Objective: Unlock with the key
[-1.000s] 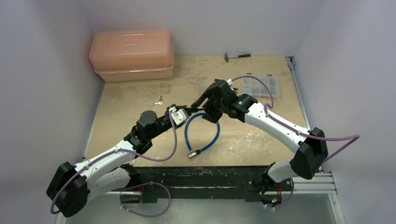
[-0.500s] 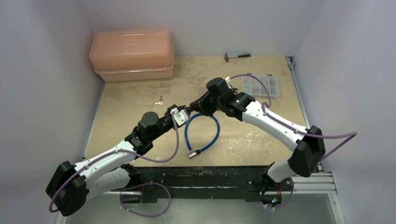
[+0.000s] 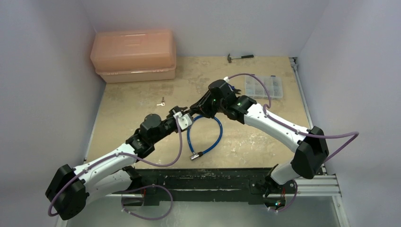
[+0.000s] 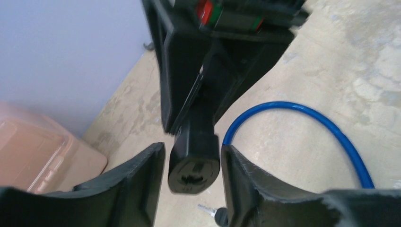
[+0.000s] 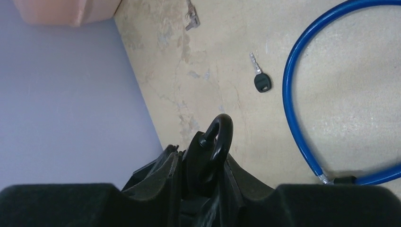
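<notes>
My right gripper (image 5: 201, 158) is shut on the black padlock (image 5: 220, 137), whose curved shackle sticks out past the fingers. In the left wrist view the padlock (image 4: 194, 163) points its keyhole end at the camera. My left gripper (image 4: 193, 149) is open and straddles it, with a narrow gap on each side. The key (image 5: 261, 82), tiny with a black head, lies flat on the table beside the blue cable (image 5: 293, 94). It also peeks out under the padlock as a small key (image 4: 215, 213). From above, both grippers meet at mid-table: left gripper (image 3: 190, 113), right gripper (image 3: 201, 109).
A pink lidded box (image 3: 134, 56) stands at the back left. A hammer (image 3: 240, 56) and a clear organiser case (image 3: 264, 86) lie at the back right. A small silver key-like piece (image 3: 161, 101) lies left of the grippers. The blue cable loop (image 3: 208, 137) lies near them.
My right gripper has swung in and shut on the padlock's shackle end. My left gripper's jaws have eased apart a little around the padlock.
</notes>
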Available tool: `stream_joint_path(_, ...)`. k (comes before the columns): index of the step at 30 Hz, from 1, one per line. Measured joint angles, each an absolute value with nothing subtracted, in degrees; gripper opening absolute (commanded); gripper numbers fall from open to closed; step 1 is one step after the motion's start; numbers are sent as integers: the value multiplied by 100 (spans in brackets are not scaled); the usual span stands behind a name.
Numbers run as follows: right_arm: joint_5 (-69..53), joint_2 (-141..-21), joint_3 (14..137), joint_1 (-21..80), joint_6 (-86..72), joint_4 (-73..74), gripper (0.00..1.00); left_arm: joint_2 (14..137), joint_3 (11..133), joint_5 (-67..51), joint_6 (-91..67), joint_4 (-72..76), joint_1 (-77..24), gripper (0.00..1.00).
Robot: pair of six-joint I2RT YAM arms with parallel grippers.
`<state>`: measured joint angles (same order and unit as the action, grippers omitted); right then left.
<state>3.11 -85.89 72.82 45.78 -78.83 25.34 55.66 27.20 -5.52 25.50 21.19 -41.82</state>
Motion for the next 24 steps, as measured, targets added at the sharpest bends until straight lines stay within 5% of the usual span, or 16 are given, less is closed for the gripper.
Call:
stream_joint_path(5, -130, -8709, 7354, 4504, -7199, 2486, 0, 5293, 2724, -961, 2659, 2128, -4259, 78)
stream_joint_path(14, -421, -9443, 8250, 4060, -5874, 3218, 0, 4897, 2733, -1288, 2744, 1793, -4268, 93)
stream_joint_path(24, -832, -10171, 9004, 3247, -4362, 4047, 0, 4943, 3334, 895, 1601, 1610, -4278, 99)
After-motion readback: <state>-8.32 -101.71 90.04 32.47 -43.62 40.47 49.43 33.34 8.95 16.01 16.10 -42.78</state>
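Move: Both hands already pinch the padlock in the air. The black key lies on the table some 20 cm below the left hand and about 5 cm to its left, level with it. The small key bunch is 15 cm left of that hand and 12 cm ahead; the blue cable's loop centres 5 cm right and 5 cm back. From the right hand the black key is about 7 cm left, 2 cm back and 21 cm down. Left opens, freeing the padlock, and rises 6 cm; right carries it some 10 cm forward, rightward and down. ##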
